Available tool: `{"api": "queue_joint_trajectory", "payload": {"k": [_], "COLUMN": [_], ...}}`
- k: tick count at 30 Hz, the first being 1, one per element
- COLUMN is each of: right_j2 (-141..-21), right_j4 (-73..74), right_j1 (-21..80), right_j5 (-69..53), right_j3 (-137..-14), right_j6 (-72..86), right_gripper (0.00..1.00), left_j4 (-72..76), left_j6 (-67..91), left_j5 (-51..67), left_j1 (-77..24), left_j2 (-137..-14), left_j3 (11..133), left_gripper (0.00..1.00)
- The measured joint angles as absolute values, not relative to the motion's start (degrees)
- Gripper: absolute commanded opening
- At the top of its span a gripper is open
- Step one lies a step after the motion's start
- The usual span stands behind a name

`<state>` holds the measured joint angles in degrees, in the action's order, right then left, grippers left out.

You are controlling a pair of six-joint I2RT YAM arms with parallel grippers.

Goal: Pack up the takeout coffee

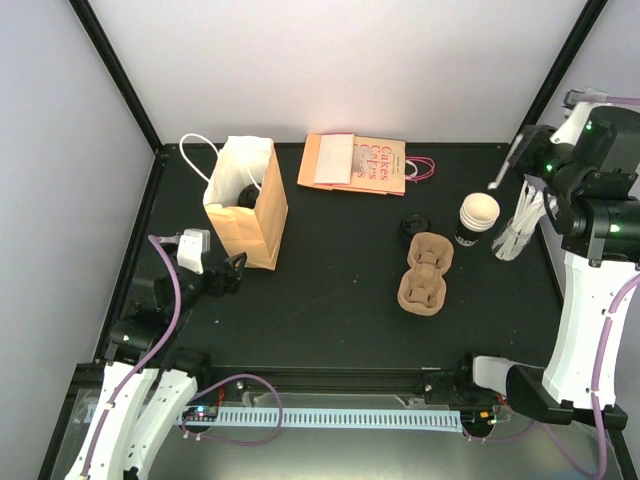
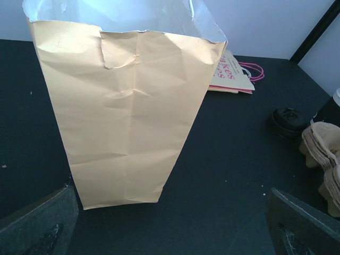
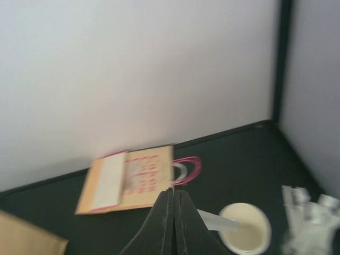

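The takeout coffee cup (image 1: 478, 218) is black outside and cream inside, and stands uncovered at the right; it also shows in the right wrist view (image 3: 245, 228). Its round black lid (image 1: 413, 226) lies apart on the table to its left. My right gripper (image 1: 524, 158) hovers above and behind the cup, its jaws (image 3: 174, 190) shut on a white paper-wrapped straw (image 3: 218, 222) that points towards the cup. My left gripper (image 1: 225, 275) is open and empty, raised beside the upright brown paper bag (image 1: 245, 200), which fills the left wrist view (image 2: 127, 106).
A brown pulp cup carrier (image 1: 425, 270) lies below the lid. A bundle of white wrapped straws (image 1: 520, 225) stands right of the cup. Flat printed bags with pink handles (image 1: 355, 163) lie at the back. Something dark (image 1: 247, 193) sits inside the open bag.
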<state>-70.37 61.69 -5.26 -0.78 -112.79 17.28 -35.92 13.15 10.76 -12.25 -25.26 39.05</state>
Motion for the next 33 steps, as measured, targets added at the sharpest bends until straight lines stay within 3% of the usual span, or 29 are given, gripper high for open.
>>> {"api": "queue_joint_trajectory", "payload": {"k": [10, 22, 33], "right_j2": [-70.9, -79.2, -90.3], "right_j4": [53.4, 44.8, 41.0], "right_j1": [7.9, 28.0, 42.6], "right_j5": [-22.3, -29.1, -29.8], "right_j3": [-106.9, -111.2, -123.0], "right_j6": [17.9, 16.7, 12.2], "right_gripper": [0.01, 0.01, 0.01], "left_j4": [-35.9, -35.9, -35.9], "left_j6": [13.1, 13.2, 13.2], "left_j5": [10.7, 10.7, 10.7], "left_j1": [-12.3, -12.3, -12.3], "left_j2": [-25.3, -25.3, -25.2], "left_j3": [39.0, 39.0, 39.0], "left_gripper": [0.99, 0.99, 0.99]}}
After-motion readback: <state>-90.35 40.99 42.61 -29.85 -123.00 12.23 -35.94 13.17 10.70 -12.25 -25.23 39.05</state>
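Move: Some 50 cm to the left of the right hand, about 9 cm farther out and 35 cm below, the open paper bag awaits the white straw already held. Cups stand roughly 9 cm ahead of this hand; the cup carrier is about 10 cm left and level with it, the black lid 14 cm left and 12 cm ahead, all over 40 cm below. From the idle left hand, the bag is some 17 cm ahead, 3 cm right and 12 cm below. Sweeping the held straw left towards the open paper bag, the right hand travels about 37 cm high above the table, easing back and rising slightly in the second half. The wrist swings some 75 degrees counter-clockwise, so the fingers end up pointing left, and they stay shut on the straw. ##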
